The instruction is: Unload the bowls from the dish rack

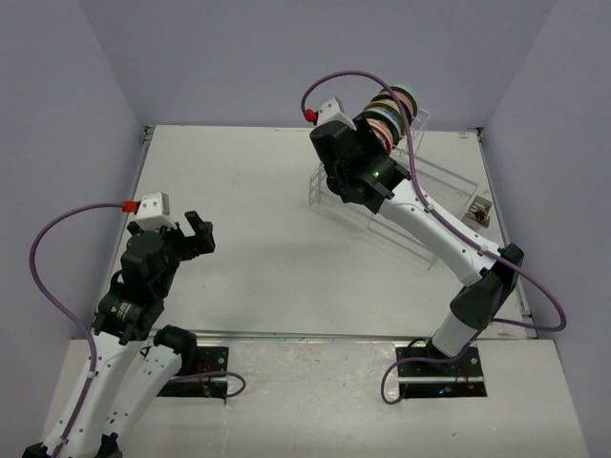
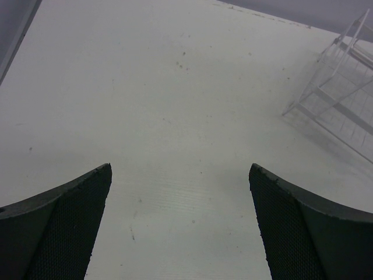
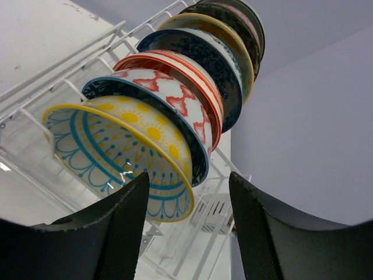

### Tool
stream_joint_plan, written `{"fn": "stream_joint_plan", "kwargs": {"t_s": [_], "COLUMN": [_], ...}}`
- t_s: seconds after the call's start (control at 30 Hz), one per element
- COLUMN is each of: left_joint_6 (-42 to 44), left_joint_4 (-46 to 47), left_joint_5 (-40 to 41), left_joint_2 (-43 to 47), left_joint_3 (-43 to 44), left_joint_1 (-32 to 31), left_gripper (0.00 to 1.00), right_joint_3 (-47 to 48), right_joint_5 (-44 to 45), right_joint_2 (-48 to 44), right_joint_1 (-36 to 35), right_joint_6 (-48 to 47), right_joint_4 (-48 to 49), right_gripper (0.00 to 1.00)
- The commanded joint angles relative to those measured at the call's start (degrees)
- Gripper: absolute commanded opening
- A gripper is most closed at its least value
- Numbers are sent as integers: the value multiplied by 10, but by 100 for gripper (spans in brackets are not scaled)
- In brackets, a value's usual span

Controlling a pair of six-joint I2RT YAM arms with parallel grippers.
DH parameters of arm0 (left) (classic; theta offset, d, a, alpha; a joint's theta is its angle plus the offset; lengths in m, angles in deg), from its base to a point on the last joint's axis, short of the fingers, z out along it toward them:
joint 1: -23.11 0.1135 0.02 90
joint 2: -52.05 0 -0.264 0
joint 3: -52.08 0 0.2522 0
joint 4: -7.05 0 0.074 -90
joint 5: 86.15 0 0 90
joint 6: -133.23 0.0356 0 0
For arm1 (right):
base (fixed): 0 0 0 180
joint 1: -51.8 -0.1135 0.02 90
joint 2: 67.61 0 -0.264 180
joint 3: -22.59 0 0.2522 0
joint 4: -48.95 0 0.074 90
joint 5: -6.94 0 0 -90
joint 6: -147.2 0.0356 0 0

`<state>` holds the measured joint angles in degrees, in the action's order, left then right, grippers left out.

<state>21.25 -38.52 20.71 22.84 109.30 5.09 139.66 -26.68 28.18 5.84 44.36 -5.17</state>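
Several patterned bowls (image 1: 391, 113) stand on edge in a row in the raised part of the white wire dish rack (image 1: 449, 176). Nearest in the right wrist view is a cream bowl with yellow suns and teal lines (image 3: 116, 146), then a blue-rimmed one with red marks (image 3: 169, 93). My right gripper (image 3: 189, 192) is at that nearest bowl's lower rim. Its left finger (image 3: 125, 233) overlaps the rim, its right finger (image 3: 262, 227) stands apart, and the jaws are partly open. My left gripper (image 1: 199, 232) hangs wide open over bare table (image 2: 180, 175), far left of the rack (image 2: 344, 111).
A white slotted caddy (image 3: 218, 210) sits in the rack's lower section, below the bowls; it shows as a small box (image 1: 477, 212) at the rack's right end. Purple walls enclose the table on three sides. The right arm's cable loops over the rack.
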Motion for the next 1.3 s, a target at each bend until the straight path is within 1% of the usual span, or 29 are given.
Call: {"fn": "stream_joint_plan", "kwargs": {"t_s": [0.0,0.1,0.13,0.2,0.23,0.3,0.33,0.43,0.47,0.5,0.53,0.63,0.67,0.73,0.97,1.0,1.03,1.27], "left_joint_6": [-1,-1,-1,-1,-1,-1,-1,0,0,0,0,1,1,1,1,1,1,1], "left_joint_4": [27,25,26,26,26,26,26,27,27,28,27,29,28,29,29,30,29,29], "left_joint_5": [-14,-14,-14,-14,-14,-14,-15,-17,-17,-18,-19,-21,-22,-22,-23,-23,-23,-23], "left_joint_2": [-7,-8,-8,-7,-7,-8,-8,-10,-11,-11,-11,-11,-11,-11,-11,-11,-11,-13], "left_joint_3": [-1,-1,-1,-1,-1,-1,-1,-2,-2,-2,-2,-2,-2,-2,-3,-3,-3,-3], "left_joint_1": [-1,-1,-1,-1,-1,-1,-1,-1,-1,-1,-1,-1,-1,-1,-1,-1,-1,-1], "left_gripper": [100,100,100,100,100,100,100,100,100,100,100,100,100,100,100,100,100,100], "right_joint_3": [19,15,15,21,22,25,25,22,21,21,21,19,19,19,8,6,1,-14], "right_joint_5": [26,17,17,16,16,16,16,14,15,16,18,21,22,24,40,43,50,59], "right_joint_2": [13,19,22,30,33,40,41,46,48,48,50,52,52,51,44,41,39,17], "right_joint_1": [-2,-2,-2,-2,-2,-2,-2,-2,-2,-2,-1,-1,-1,-1,-1,-1,-1,-2], "right_joint_6": [-55,-75,-83,-87,-91,-96,-99,-99,-98,-98,-98,-102,-103,-106,-126,-133,-137,-163], "right_joint_4": [37,56,63,64,68,70,76,79,79,79,80,85,87,93,125,135,144,179], "right_gripper": [57,55,51,50,47,46,41,36,32,30,26,24,20,19,7,1,0,0]}}
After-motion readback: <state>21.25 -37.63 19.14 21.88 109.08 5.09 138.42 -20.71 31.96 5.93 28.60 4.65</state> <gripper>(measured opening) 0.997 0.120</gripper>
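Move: The nearest bowl, with the yellow rim, has its middle some 2 cm ahead of the right hand, 3 cm left and 6 cm lower; the top of its rim is just ahead of the half-open fingers. Nested behind it are the red-patterned bowl, about 4 cm ahead, 1 cm left and 5 cm down, and the orange-striped bowl, 6 cm ahead, 1 cm right and 5 cm down. From the left hand the yellow-rimmed bowl lies roughly 38 cm right, 16 cm ahead and 3 cm higher. Forward about 2 cm, slipping a little left and down at first, the right hand brings its open fingers over the upper rim of the yellow-rimmed bowl, then eases back right and up by a centimetre or so. It rolls some 15 degrees, left side dropping, as the fingers close from a bit over half open to nearly shut and pinch the rim, one on each side of the wall. ##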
